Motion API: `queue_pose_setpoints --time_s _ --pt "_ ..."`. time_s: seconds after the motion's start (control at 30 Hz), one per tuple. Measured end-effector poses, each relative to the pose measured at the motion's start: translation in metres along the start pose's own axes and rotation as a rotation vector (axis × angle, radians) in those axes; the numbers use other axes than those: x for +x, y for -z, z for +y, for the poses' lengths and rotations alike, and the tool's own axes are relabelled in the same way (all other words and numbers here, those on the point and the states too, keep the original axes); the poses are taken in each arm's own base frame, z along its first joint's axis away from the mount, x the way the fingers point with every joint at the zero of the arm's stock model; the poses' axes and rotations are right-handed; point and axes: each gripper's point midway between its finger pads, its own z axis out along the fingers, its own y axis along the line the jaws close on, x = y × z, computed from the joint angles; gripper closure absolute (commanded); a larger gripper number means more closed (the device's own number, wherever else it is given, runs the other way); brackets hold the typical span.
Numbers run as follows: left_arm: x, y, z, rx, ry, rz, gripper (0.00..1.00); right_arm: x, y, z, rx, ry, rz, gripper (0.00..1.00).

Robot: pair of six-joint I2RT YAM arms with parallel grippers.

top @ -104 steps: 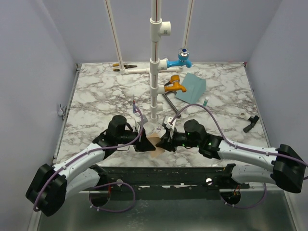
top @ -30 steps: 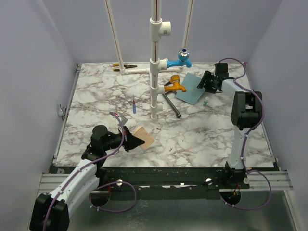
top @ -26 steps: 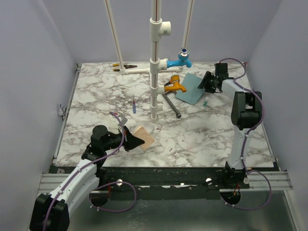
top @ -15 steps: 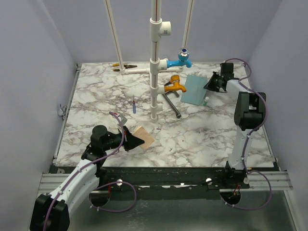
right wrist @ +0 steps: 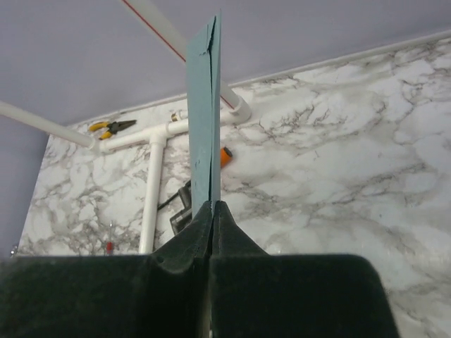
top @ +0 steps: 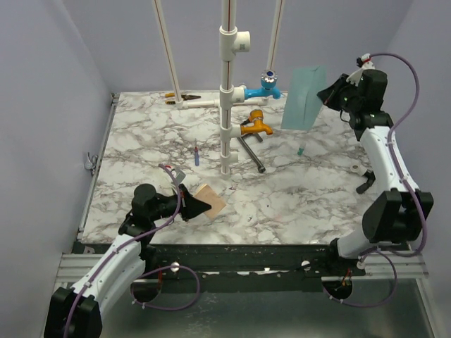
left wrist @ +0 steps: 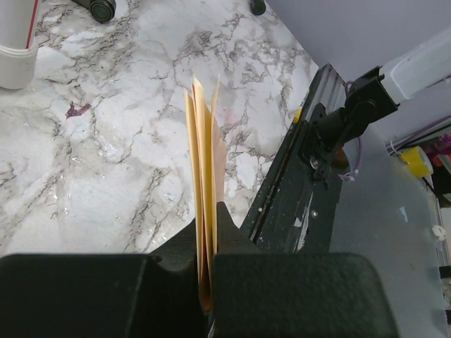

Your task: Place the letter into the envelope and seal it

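The tan letter [top: 211, 200] sits near the table's front left, folded, with my left gripper [top: 190, 206] shut on it; in the left wrist view its layered edge [left wrist: 202, 162] rises from between the black fingers [left wrist: 106, 296]. The teal-blue envelope [top: 304, 97] hangs in the air over the back right of the table, pinched at its right edge by my right gripper [top: 328, 95], which is shut on it. Seen edge-on in the right wrist view, the envelope [right wrist: 204, 120] stands straight up from the shut fingertips [right wrist: 213, 211].
A white pipe stand [top: 226, 91] with a blue tap [top: 268, 83] and an orange tap [top: 254, 125] rises mid-table. A metal rod [top: 250, 154], a small pen [top: 196, 155], pliers [top: 180, 98], a tape roll [top: 356, 167] and a black part [top: 366, 184] lie about.
My right gripper shut on the envelope at the back right and lifted it off the table, raising the arm high. The left arm and the letter have stayed still.
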Motion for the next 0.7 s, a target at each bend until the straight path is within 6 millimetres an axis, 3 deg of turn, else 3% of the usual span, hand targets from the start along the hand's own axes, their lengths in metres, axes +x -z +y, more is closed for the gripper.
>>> queue_pose_setpoints --time_s 0.2,0.37,0.5,0.57,0.7 --pt "-0.001 0.000 -0.001 0.001 -0.009 -0.005 1.00 0.021 0.065 0.010 0.037 -0.001 0.037 0.99" --pt "-0.001 0.001 -0.001 0.004 -0.019 -0.010 1.00 0.053 0.121 0.018 0.063 0.006 0.104 0.99" --pt "-0.002 0.002 -0.003 0.007 -0.030 -0.017 1.00 0.080 0.146 0.036 0.005 0.010 0.209 0.99" --pt "-0.003 0.002 -0.003 0.008 -0.033 -0.019 1.00 0.106 0.153 0.048 -0.058 0.006 0.309 0.99" --pt "-0.004 0.002 -0.004 0.010 -0.040 -0.023 1.00 0.183 0.174 0.077 -0.195 -0.018 0.585 0.99"
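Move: The right hand, already pinching the teal envelope, has the folded letter about 32 cm back, 31 cm to its left and some 16 cm below. The orange tap is roughly 12 cm back, 18 cm left and 5 cm lower; on the table, about 26 cm down, the metal wrench is 8 cm back and 18 cm left, the glue vial 7 cm back and 1 cm left. From the left hand, the letter's middle is 2 cm ahead and 2 cm right, at its height. With its fingers kept shut on the envelope's edge, the right hand sweeps quickly back some 24 cm at nearly constant height, then over the last part also veers left and sinks towards the letter, tipping down and turning counter-clockwise by roughly 25 degrees each. The left hand stays practically in place, still pinching the folded letter out to its right, and the envelope does not yet touch it. ##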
